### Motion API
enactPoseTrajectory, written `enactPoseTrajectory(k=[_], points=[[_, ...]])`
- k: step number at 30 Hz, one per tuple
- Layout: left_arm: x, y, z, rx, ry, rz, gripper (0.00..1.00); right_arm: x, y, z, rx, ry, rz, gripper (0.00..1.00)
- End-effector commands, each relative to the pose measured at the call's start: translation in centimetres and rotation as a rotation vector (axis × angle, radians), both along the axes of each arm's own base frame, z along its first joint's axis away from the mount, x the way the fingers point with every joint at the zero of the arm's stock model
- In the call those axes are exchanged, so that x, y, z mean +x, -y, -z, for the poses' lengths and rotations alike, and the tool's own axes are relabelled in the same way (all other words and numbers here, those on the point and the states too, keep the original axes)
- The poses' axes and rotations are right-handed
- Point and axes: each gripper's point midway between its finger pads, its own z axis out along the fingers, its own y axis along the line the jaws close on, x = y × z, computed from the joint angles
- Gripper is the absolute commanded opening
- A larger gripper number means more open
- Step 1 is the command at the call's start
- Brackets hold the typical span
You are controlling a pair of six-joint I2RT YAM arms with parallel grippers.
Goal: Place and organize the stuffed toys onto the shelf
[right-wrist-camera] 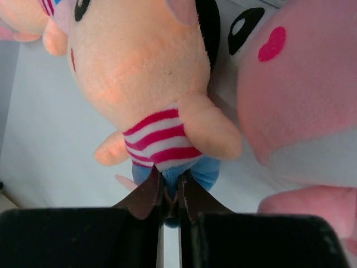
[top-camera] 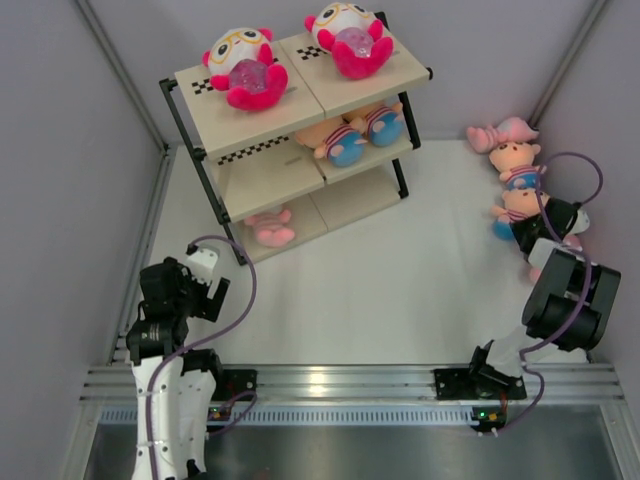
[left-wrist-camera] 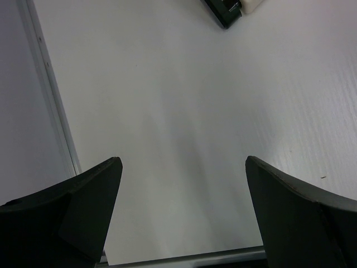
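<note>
The shelf stands at the back left. Two hot-pink stuffed toys lie on its top board, two peach striped ones on the middle board, and a pale pink one on the bottom. By the right wall lie a pale pink toy and a peach toy. My right gripper is shut on the blue bottom of another peach striped toy, seen from above at the right gripper. My left gripper is open over bare table, holding nothing.
A pale pink toy presses against the held toy's right side. The right wall is close behind the toy pile. The shelf's black foot shows at the top of the left wrist view. A metal rail runs along the near edge.
</note>
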Motion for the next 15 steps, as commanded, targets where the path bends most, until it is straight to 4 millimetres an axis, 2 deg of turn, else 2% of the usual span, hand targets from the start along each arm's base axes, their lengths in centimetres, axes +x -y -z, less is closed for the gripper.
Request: enactPoseTrajectory(k=[1, 3, 4, 5, 7, 8, 9, 10, 11, 12, 13, 14, 15], points=[[0.8, -0.4, -1.1, 0.018, 0.072, -0.011, 0.99, 0.1, -0.8, -4.8, -0.148, 0.059, -0.084, 0.00], [0.8, -0.4, -1.1, 0.018, 0.080, -0.007, 0.99, 0.1, -3.4, -5.8, -0.182, 0.044, -0.170, 0.00], [0.8, -0.4, -1.3, 0.021, 0.096, -0.006, 0.99, -0.2, -4.1, -7.1, -0.234, 0.052, -0.191, 0.00], [0.8, -0.3, -1.2, 0.023, 0.100, -0.004, 0.99, 0.0, -6.3, -7.5, -0.245, 0.058, -0.245, 0.00], [0.8, -0.3, -1.5, 0.025, 0.122, -0.001, 0.99, -1.2, -8.4, -8.7, -0.259, 0.063, -0.285, 0.00], [0.8, -0.3, -1.6, 0.026, 0.128, -0.001, 0.99, -1.3, -10.2, -9.2, -0.257, 0.082, -0.325, 0.00], [0.8, -0.3, -1.6, 0.027, 0.130, -0.001, 0.99, -2.4, -11.3, -8.5, -0.241, 0.048, -0.355, 0.00], [0.8, -0.3, -1.6, 0.027, 0.130, -0.001, 0.99, -2.9, -12.4, -9.8, -0.248, 0.081, -0.370, 0.00], [0.8, -0.3, -1.6, 0.027, 0.130, 0.001, 0.99, -3.3, -15.0, -9.9, -0.246, 0.092, -0.437, 0.00], [0.8, -0.2, -1.6, 0.029, 0.129, 0.006, 0.99, -3.8, -16.4, -10.9, -0.243, 0.122, -0.461, 0.00], [0.8, -0.1, -1.5, 0.027, 0.128, 0.011, 0.99, -4.7, -18.3, -10.7, -0.237, 0.103, -0.512, 0.00], [0.8, -0.1, -1.5, 0.025, 0.128, 0.013, 0.98, -5.3, -21.1, -11.1, -0.238, 0.115, -0.593, 0.00], [0.8, -0.1, -1.5, 0.025, 0.128, 0.015, 0.99, -6.0, -22.4, -11.2, -0.236, 0.110, -0.632, 0.00]])
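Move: The striped-shirt toy is already pinched at its blue bottom in the right hand. The free place on the middle shelf lies about 56 cm to this hand's left, 8 cm ahead and some 20 cm higher; the striped toy already shelved beside it stands about 46 cm left, 12 cm ahead. The pink toy lies roughly 9 cm right and 7 cm back, another striped toy 15 cm straight ahead. From the left hand the free place is about 28 cm ahead, 19 cm right. The striped-shirt toy comes up off the table between its neighbours, still pinched by its blue bottom in the right hand's shut fingers. The hand carries it left some 18 cm and up about 12 cm towards the shelf, easing back slightly late on, while the wrist turns almost 30 degrees counter-clockwise and its left side dips. ##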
